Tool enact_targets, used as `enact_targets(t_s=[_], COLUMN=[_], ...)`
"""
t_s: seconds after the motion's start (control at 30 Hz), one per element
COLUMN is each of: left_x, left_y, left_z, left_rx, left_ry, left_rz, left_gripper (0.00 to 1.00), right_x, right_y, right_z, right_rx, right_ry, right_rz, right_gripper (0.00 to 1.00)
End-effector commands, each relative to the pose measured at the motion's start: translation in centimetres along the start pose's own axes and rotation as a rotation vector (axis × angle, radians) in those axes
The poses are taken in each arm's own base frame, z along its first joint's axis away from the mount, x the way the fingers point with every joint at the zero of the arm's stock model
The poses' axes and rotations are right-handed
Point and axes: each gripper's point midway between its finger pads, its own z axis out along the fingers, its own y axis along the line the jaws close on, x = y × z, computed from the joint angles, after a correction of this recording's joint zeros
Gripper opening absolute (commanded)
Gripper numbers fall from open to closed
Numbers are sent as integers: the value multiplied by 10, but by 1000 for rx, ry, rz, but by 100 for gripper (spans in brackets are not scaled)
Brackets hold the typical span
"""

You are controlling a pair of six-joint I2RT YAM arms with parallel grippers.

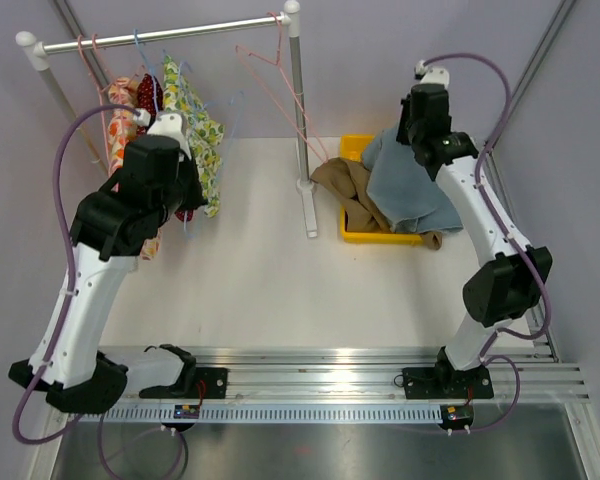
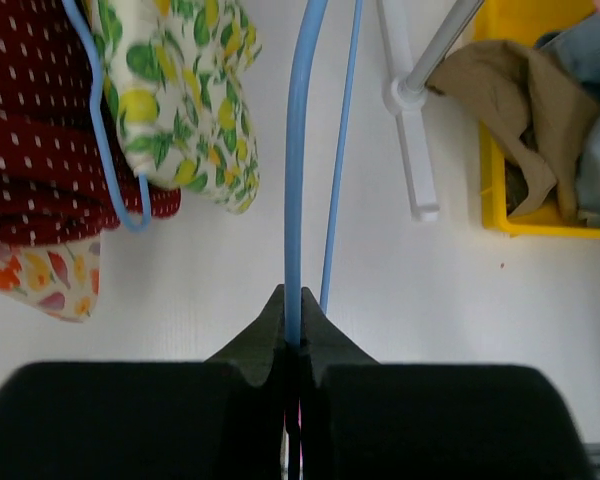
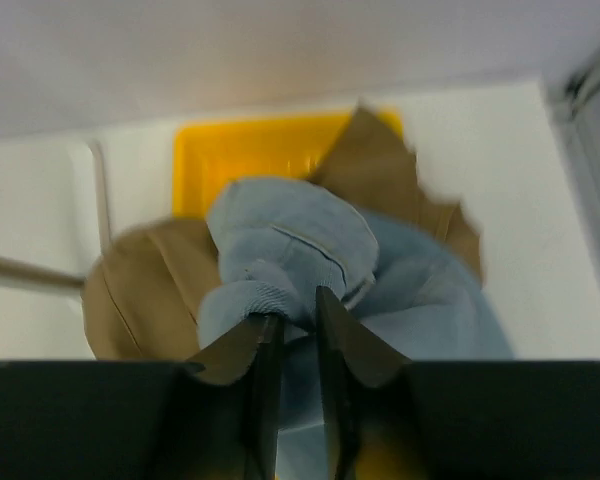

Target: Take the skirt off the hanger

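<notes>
A blue denim skirt (image 1: 410, 185) hangs bunched over the yellow bin (image 1: 355, 148). My right gripper (image 1: 408, 135) is opening on a fold of the skirt (image 3: 300, 230), seen in the right wrist view with denim between the jaws of the gripper (image 3: 298, 300). My left gripper (image 2: 292, 300) is shut on the thin bar of an empty blue hanger (image 2: 295, 180), held out in front of the rack. In the top view the left gripper (image 1: 170, 128) sits just below the rail (image 1: 160, 38).
Lemon-print (image 2: 180, 90), red dotted (image 2: 30, 130) and floral garments hang on the rail's left. An empty pink hanger (image 1: 270, 70) hangs near the rack post (image 1: 300, 120), whose foot (image 2: 410, 150) rests on the table. Tan cloth (image 3: 140, 290) lies in the bin (image 3: 240, 150).
</notes>
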Motion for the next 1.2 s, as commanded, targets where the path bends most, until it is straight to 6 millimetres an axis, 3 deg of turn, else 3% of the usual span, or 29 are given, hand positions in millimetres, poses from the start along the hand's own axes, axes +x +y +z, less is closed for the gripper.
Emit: enact_targets(t_s=[0.0,0.07,0.1,0.13,0.17,0.27,0.3,0.33,0.4,0.53,0.67,0.8,0.83,0.87,0.9,1.03,1.17], left_x=[-70,-92,-100,-105,-115,-126,-130,-131,-136,-137,-127,-114,-112,-114,-111,-112,-123], left_y=[-10,-17,-16,-18,-22,-31,-36,-39,-48,-70,-85,-96,-95,-91,-88,-65,-32], left_z=[-2,10,17,22,35,54,66,76,87,122,133,109,102,89,85,48,16], left_rx=[-2,-8,-19,-17,-18,-4,0,4,31,90,137,133,131,136,132,85,4], left_ry=[-181,-196,-198,-201,-201,-201,-198,-194,-197,-171,-133,-131,-132,-145,-137,-162,-228], left_rz=[12,15,10,9,5,2,0,-1,-13,-38,-69,-41,-42,-45,-45,-31,-18], left_gripper=[0,0,0,0,0,0,0,0,0,0,0,0,4,10,28,54,64], right_x=[84,124,163,170,197,209,228,224,238,237,236,240,239,240,240,235,236], right_y=[-5,-8,-8,-6,4,16,14,15,11,6,3,2,2,3,3,2,-1], right_z=[18,16,13,6,1,-16,-23,-29,-38,-53,-64,-70,-71,-73,-74,-82,-90], right_rx=[11,29,44,22,-29,-115,-115,-134,-135,-154,-164,-170,-175,-175,-174,-182,-183], right_ry=[163,253,332,340,390,404,438,421,441,423,412,419,418,423,424,412,412], right_rz=[144,189,234,266,302,343,340,346,335,307,299,306,308,312,316,327,324], right_gripper=[30,97,100,99,99,100,99,99,99,99,99,99,100,100,100,100,99])
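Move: The gap on the rack bar that the blue hanger is taken to lies roughly 22 cm ahead of the left hand, 10 cm right and 15 cm above. The rack post stands about 20 ahead and 19 right, the pink hanger about 20 ahead and 16 right, the lemon-print garment about 14 ahead and 4 left. For the right hand, holding the denim skirt, the yellow box's middle is about 3 cm ahead, 4 left and 32 below; the brown garment shows level ahead and 11 left. The blue hanger, still pinched in the left fingers, goes up and forward about 18 cm, then down and to the right onto the bar; the fingers open and back off, rising at the end. The denim skirt is let go at once: the right hand opens wide while plunging some 27 cm and drawing back, tipping down about 30 degrees, then rises a little and eases back over the box's near side. ##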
